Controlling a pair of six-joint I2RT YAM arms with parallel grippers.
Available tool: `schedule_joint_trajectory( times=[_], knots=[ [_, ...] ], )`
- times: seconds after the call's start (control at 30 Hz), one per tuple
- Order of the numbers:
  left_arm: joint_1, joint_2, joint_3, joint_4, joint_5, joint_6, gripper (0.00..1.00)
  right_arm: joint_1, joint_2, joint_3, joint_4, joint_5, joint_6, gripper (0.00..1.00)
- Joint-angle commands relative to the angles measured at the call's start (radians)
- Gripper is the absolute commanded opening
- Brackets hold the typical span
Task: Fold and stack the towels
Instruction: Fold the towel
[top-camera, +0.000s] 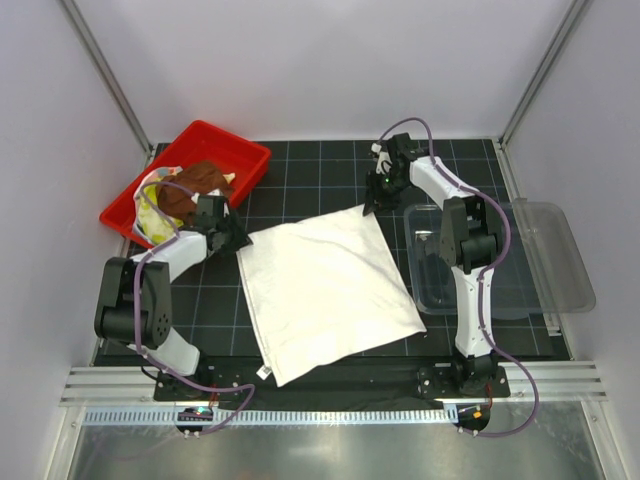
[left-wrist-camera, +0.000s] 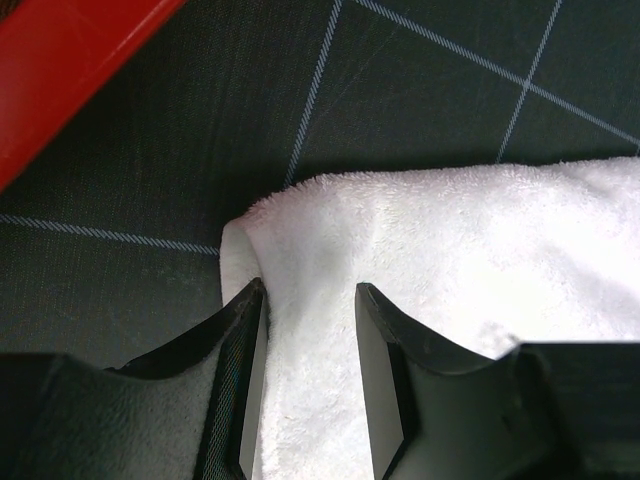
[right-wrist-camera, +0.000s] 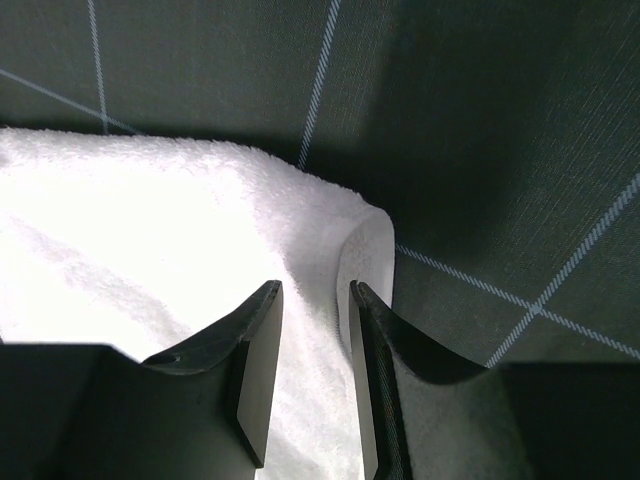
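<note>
A large white towel (top-camera: 325, 290) lies spread flat on the black mat. My left gripper (top-camera: 237, 243) is at its far left corner. In the left wrist view the towel (left-wrist-camera: 450, 230) fills the gap between the fingers of that gripper (left-wrist-camera: 308, 288), and its edge curls up beside the left finger. My right gripper (top-camera: 368, 207) is at the far right corner. There the towel (right-wrist-camera: 150, 220) is between the open fingers of that gripper (right-wrist-camera: 315, 287) and its corner bends upward. A brown towel (top-camera: 195, 185) and a yellow-green one (top-camera: 150, 218) lie bunched in the red tray.
The red tray (top-camera: 225, 135) stands at the far left, just behind my left gripper, and its rim (left-wrist-camera: 60, 70) shows in the left wrist view. A clear plastic bin (top-camera: 560, 250) sits at the right, beside the right arm. Grey walls enclose the mat.
</note>
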Motion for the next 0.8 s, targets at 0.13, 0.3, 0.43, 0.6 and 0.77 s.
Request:
schedule_joint_trajectory(
  times=[0.13, 0.3, 0.43, 0.6, 0.77],
  knots=[
    [0.007, 0.011, 0.039, 0.025, -0.006, 0.02, 0.42, -0.007, -0.027, -0.019, 0.019, -0.03, 0.018, 0.38],
    [0.009, 0.025, 0.045, 0.022, -0.012, 0.025, 0.41, -0.007, -0.03, -0.024, 0.025, -0.03, 0.016, 0.36],
    [0.009, 0.023, 0.048, 0.012, -0.014, 0.031, 0.21, -0.009, -0.03, -0.035, 0.043, -0.03, 0.01, 0.18],
    [0.019, -0.004, 0.1, -0.036, -0.012, 0.087, 0.0, -0.015, -0.125, -0.081, 0.109, 0.002, 0.009, 0.01],
    [0.061, -0.064, 0.134, -0.019, 0.11, 0.135, 0.0, -0.03, -0.249, -0.165, 0.22, 0.011, 0.006, 0.01]
  ],
)
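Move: The towel's far left corner lies between the left hand's open fingers, about 1 cm ahead, 1 cm left and 1 cm below. From that hand the middle of the red bin is some 11 cm ahead and 13 cm left. The towel's far right corner sits between the right hand's open fingers, about 1 cm ahead, 1 cm right and 1 cm below; the clear tray's middle is some 11 cm back and 23 cm right of that hand. Down by only half a centimetre to one centimetre, both hands settle onto the towel's two far corners, and their fingers close to pinch them. Then both start to rise: the left by about 2.5 cm while going some 1.5 cm forward and slightly left towards the bin, the right by about 1.5 cm with a slight drift right, just beginning its lift. ##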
